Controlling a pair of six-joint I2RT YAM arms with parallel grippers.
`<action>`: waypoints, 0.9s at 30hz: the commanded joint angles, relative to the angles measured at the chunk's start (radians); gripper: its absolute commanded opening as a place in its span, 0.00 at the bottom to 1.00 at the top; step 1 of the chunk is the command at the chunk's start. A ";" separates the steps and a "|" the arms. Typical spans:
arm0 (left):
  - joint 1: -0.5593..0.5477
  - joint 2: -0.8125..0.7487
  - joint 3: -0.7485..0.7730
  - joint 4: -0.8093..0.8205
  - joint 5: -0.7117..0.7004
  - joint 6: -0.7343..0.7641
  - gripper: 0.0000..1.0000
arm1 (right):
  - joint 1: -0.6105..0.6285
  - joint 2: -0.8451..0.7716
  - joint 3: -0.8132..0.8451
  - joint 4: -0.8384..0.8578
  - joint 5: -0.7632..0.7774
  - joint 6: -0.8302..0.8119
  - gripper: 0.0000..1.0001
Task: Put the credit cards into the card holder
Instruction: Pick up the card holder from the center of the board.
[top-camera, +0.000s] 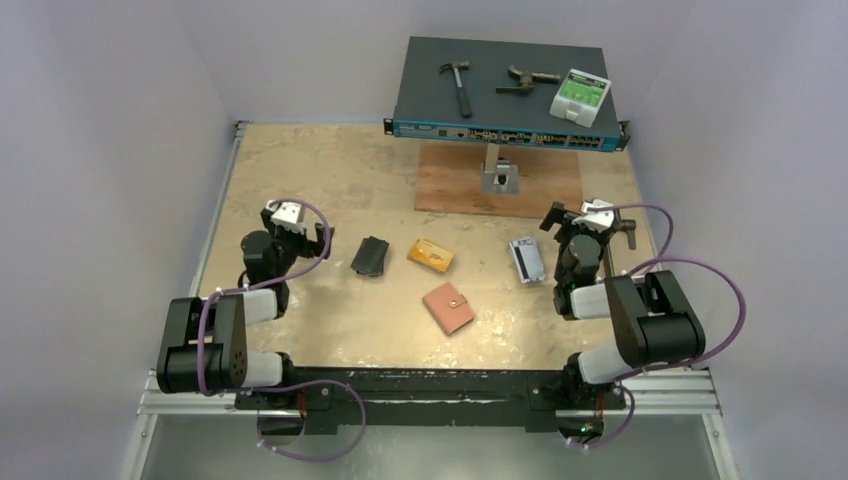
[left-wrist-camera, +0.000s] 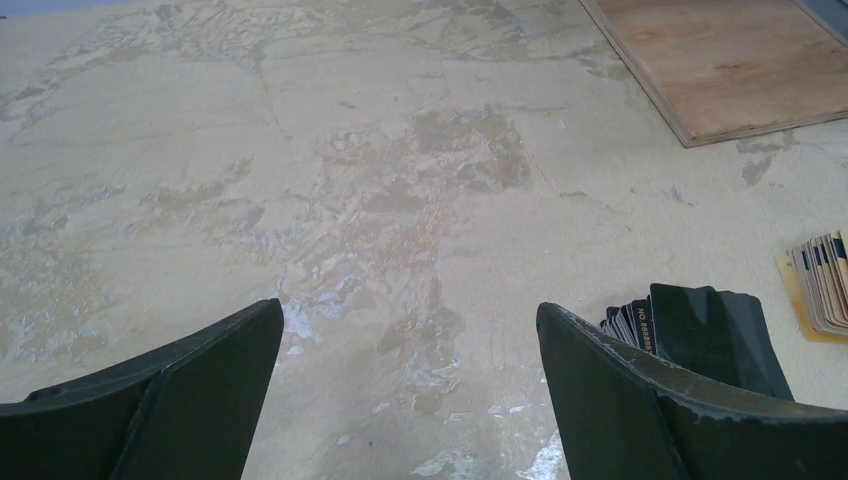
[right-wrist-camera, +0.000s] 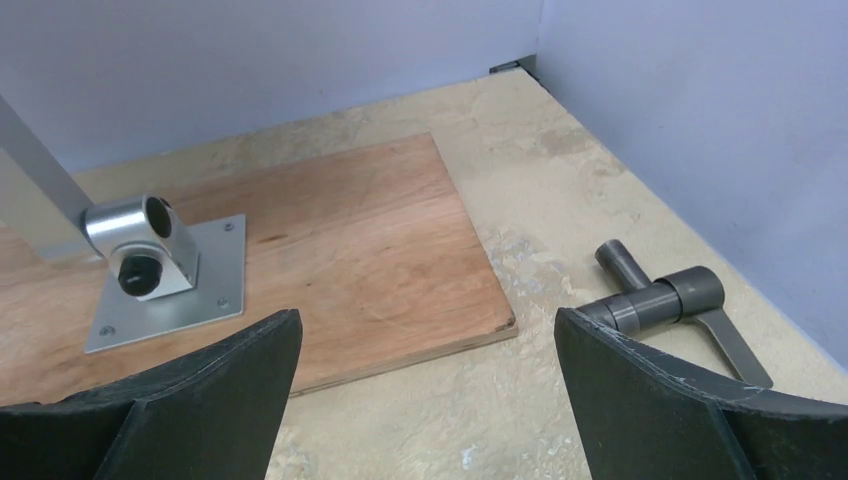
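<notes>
Three small stacks of credit cards lie in a row mid-table: black cards (top-camera: 370, 256), orange-gold cards (top-camera: 430, 255) and silver-grey cards (top-camera: 525, 259). The salmon-pink card holder (top-camera: 448, 306) lies closed just in front of them. My left gripper (top-camera: 300, 228) hovers open and empty to the left of the black stack. In the left wrist view the black cards (left-wrist-camera: 700, 320) sit just outside the right finger, and the orange-gold cards (left-wrist-camera: 822, 285) are at the right edge. My right gripper (top-camera: 592, 217) is open and empty to the right of the silver-grey stack, facing the far wall.
A plywood board (top-camera: 500, 180) with a metal bracket (right-wrist-camera: 150, 255) lies at the back. On a post above it stands a network switch (top-camera: 505, 90) carrying a hammer (top-camera: 458, 85), another tool and a white-green box (top-camera: 580, 95). A grey pipe tool (right-wrist-camera: 660, 300) lies near the right wall.
</notes>
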 joint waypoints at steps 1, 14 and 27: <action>-0.002 -0.001 0.021 0.058 0.006 0.015 1.00 | 0.026 -0.089 -0.008 0.020 0.036 -0.033 0.99; 0.011 -0.040 -0.005 0.067 0.060 0.023 1.00 | 0.097 -0.230 0.455 -1.077 -0.169 0.443 0.99; 0.009 -0.159 0.336 -0.637 0.277 0.051 1.00 | 0.528 -0.316 0.340 -1.237 0.029 0.424 0.99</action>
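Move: The pink card holder lies about 31 cm to the right hand's left, roughly 19 cm back and some 12 cm below. The white cards lie nearer the way there, about 13 cm left and 7 cm back of that hand. The yellow cards are about 5 cm left of the holder and 13 cm farther out. From the left hand, the holder is some 34 cm right and 18 cm back, about 9 cm lower. Up and forward first, about 9 cm of lift, the right hand then sweeps left and back towards the card holder, sinking to its starting height past the far side of the white cards, some 18 cm left overall. Its wrist tips down and turns counter-clockwise, each about 25 degrees, the left side rising, fingers staying wide open. The left hand lifts slightly, also open. ##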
